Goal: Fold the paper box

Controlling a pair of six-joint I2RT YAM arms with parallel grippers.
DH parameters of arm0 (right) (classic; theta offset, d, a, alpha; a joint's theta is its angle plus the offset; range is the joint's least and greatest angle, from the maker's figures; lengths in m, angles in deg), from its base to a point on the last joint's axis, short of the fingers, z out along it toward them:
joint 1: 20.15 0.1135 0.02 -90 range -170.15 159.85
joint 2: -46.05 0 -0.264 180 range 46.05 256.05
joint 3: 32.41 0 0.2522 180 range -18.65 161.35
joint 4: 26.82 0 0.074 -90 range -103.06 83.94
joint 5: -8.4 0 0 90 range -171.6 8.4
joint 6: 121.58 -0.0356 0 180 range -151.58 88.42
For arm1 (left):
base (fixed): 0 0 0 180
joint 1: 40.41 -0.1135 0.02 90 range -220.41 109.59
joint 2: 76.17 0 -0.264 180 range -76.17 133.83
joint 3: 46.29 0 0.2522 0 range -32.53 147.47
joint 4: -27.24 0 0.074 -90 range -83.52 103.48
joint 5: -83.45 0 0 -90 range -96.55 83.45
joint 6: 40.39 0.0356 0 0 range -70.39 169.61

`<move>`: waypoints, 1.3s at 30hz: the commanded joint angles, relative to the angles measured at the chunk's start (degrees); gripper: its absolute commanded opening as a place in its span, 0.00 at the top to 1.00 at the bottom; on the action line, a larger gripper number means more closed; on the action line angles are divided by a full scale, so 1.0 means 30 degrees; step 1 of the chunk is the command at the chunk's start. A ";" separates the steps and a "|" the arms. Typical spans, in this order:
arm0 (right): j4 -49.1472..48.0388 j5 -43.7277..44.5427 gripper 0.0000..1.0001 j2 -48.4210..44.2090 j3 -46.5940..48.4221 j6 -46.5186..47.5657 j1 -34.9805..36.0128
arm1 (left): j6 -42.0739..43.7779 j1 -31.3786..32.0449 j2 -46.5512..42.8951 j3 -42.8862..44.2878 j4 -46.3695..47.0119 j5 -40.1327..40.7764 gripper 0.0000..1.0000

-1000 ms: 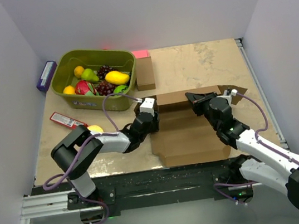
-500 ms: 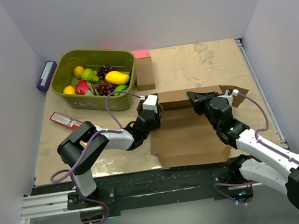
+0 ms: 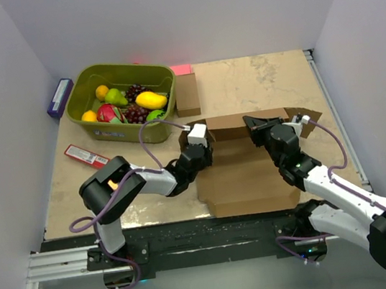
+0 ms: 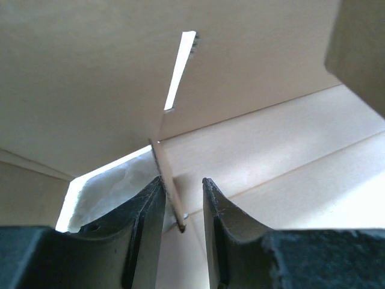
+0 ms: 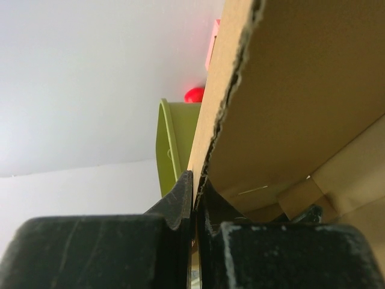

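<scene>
The paper box (image 3: 244,173) lies partly folded in the middle of the table, its back wall raised. At its left rear corner my left gripper (image 3: 205,145) stands open. In the left wrist view a thin cardboard flap edge (image 4: 170,191) runs between that gripper's (image 4: 182,180) fingers. It rests against the left finger and leaves a gap to the right one. My right gripper (image 3: 254,125) is at the back wall's right part. The right wrist view shows this gripper (image 5: 194,177) shut on the box's cardboard edge (image 5: 301,108).
A green basket (image 3: 96,130) of toy fruit stands at the back left, also seen as a green wall (image 5: 174,141). A small brown box (image 3: 187,94) sits just behind the paper box. A purple box (image 3: 59,97) and a red packet (image 3: 87,155) lie at the left.
My left gripper has moved right to the box's left rear corner and its jaws have narrowed around a flap edge. The box's back wall stands a little higher. The right gripper keeps its hold.
</scene>
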 commanded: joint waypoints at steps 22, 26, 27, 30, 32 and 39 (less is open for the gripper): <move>0.0198 -0.0859 1.00 0.0574 -0.0616 0.0125 0.0449 | 0.0378 0.1657 0.1414 0.0538 0.4942 -0.3147 0.62; 0.0257 -0.0771 1.00 0.0399 -0.0732 0.0037 0.0449 | 0.0612 0.1658 0.0451 -0.0194 0.4826 -0.2887 0.55; 0.0286 -0.0713 1.00 0.0311 -0.0733 -0.0021 0.0449 | 0.0729 0.1629 -0.0452 -0.0660 0.4594 -0.2682 0.52; 0.0432 -0.0508 1.00 -0.0040 -0.0850 -0.0139 0.0449 | 0.1081 0.1512 -0.2530 -0.1743 0.3950 -0.2241 0.44; 0.0432 -0.0420 1.00 -0.0245 -0.0880 -0.0197 0.0478 | 0.1286 0.1453 -0.3503 -0.2273 0.3626 -0.2299 0.40; 0.0375 -0.0418 1.00 -0.0334 -0.1084 -0.0256 0.0478 | 0.0994 0.1453 -0.6988 -0.3885 0.0963 -0.2271 0.33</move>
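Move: The corner flap that the left hand works on already stands between its parted fingertips, some 2 cm ahead and about 1 cm above; the raised wall's middle is roughly 11 cm right, 3 cm ahead and 8 cm up, and the box floor about 9 cm right, 11 cm back and 5 cm down. The fruit basket sits some 17 cm ahead and 26 cm left. From the right hand, pinching the wall's edge, the flap is about 12 cm left, 2 cm ahead and 15 cm below. With the paper box's corner flap between its half-open fingers, the left hand first eases some 2.5 cm to the right, pressing the flap in along the raised wall, then opens wider and backs out of the corner, climbing about 8 cm as it draws back some 5 cm and swings about 10 degrees clockwise. The right hand keeps its pinch on the wall's edge throughout, giving about 1 cm to the right under the push and coming back left once the left hand pulls away. ##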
